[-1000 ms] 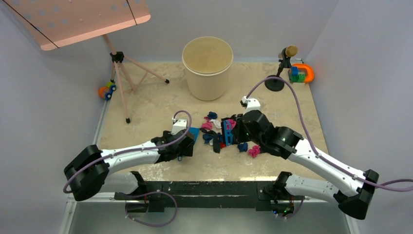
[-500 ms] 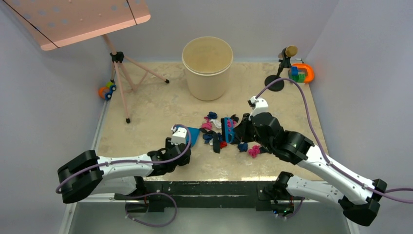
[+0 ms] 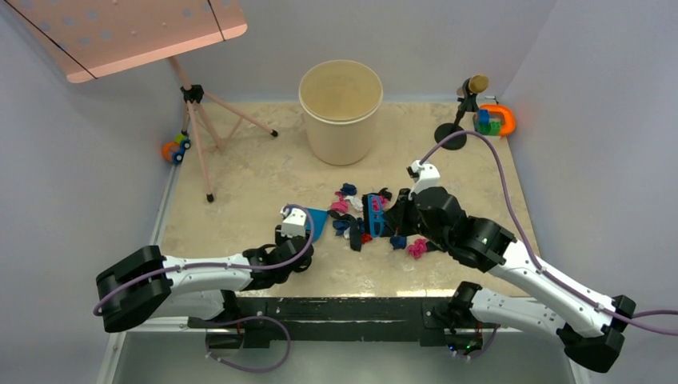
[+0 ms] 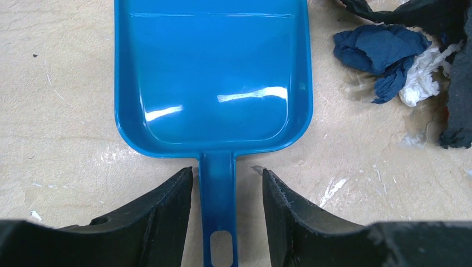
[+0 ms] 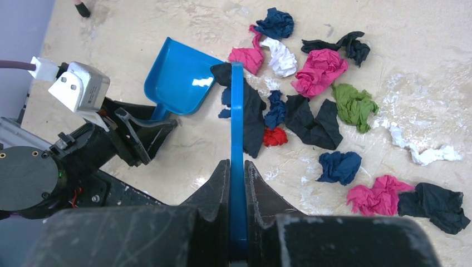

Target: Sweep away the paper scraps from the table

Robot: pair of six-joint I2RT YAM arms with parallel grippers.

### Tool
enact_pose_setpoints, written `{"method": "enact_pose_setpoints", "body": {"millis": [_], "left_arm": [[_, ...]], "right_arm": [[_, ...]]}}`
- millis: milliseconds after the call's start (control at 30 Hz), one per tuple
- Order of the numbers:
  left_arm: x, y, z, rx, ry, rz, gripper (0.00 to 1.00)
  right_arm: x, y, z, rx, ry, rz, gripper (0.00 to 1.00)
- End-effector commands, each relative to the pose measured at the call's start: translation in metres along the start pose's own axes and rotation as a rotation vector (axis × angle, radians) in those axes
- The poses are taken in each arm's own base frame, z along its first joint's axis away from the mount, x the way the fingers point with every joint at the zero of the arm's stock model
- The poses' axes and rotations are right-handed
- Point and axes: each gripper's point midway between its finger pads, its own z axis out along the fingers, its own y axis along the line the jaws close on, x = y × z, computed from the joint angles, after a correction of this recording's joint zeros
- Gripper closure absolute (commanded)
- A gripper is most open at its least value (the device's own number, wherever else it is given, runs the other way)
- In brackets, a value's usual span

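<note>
The paper scraps (image 3: 352, 218) lie in a loose pile on the beige table (image 3: 256, 172): pink (image 5: 320, 69), green (image 5: 353, 103), dark blue (image 5: 339, 166), black, white and red bits. A blue dustpan (image 4: 211, 83) lies flat left of the pile. My left gripper (image 4: 225, 172) is open, its fingers on either side of the dustpan's handle with gaps showing. My right gripper (image 5: 237, 164) is shut on a small blue hand brush (image 5: 237, 122), whose far end reaches a black scrap at the pile's left side. Dark blue (image 4: 378, 47) and white scraps lie right of the dustpan.
A cream bucket (image 3: 341, 110) stands behind the pile. A pink tripod stand (image 3: 200, 136) and a toy car (image 3: 176, 148) are at the back left. A black stand (image 3: 460, 120) and colourful toys (image 3: 496, 120) are at the back right. A black rail (image 3: 344, 308) runs along the near edge.
My left arm has tilted but kept its fingers by the dustpan's handle, with the dustpan staying on the table. My right arm with the brush has shifted a little to the right. Both barely moved in the last half second.
</note>
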Motion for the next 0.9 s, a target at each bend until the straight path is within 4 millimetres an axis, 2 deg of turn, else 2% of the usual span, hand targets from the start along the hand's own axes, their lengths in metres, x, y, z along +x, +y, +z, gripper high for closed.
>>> {"method": "enact_pose_setpoints", "body": {"millis": [0,200,467,700,767,833,867], "left_arm": [[-0.002,0.005,0.002,-0.031,-0.026,-0.019,0.48],[0.001,0.004,0.002,-0.022,-0.018,-0.005,0.62],[0.004,0.003,0.005,-0.034,0.000,0.014,0.64],[0.006,0.002,0.006,-0.027,0.010,0.036,0.87],[0.003,-0.001,0.006,-0.029,0.015,0.040,0.92],[0.005,0.005,0.004,-0.065,0.040,0.055,1.00],[0.005,0.006,0.003,-0.082,0.047,0.050,1.00]], "right_arm": [[-0.013,0.008,-0.002,-0.025,-0.035,0.000,1.00],[-0.013,0.009,-0.002,-0.030,-0.035,0.003,1.00],[-0.011,0.007,0.001,-0.015,-0.025,-0.002,1.00],[-0.007,-0.003,0.004,0.053,0.004,-0.020,1.00],[-0.008,-0.010,0.004,0.095,0.009,-0.041,1.00],[-0.012,-0.020,0.003,0.161,0.014,-0.077,1.00],[-0.017,-0.023,0.002,0.196,0.011,-0.096,1.00]]}}
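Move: The dustpan's handle lies between my left hand's open fingers, its middle about 1 cm back and 1 cm below. A blue scrap lies some 6 cm ahead and 11 right of that hand, the long black scrap 4 ahead and 16 right. My right hand holds the brush high: from it the long black scrap lies 4 cm ahead, 5 left, the red scrap 3 ahead, 3 left, another navy scrap 2 ahead, 5 right, all roughly 21 below. I shut my left fingers on the dustpan's handle, first narrowing them around it, then sinking my left hand about 1 cm and closing until they pinch it from both sides. My right hand keeps its grip on the brush, hovering at first, then lowers it about 2 cm towards the scraps, its left side tipping down slightly. ##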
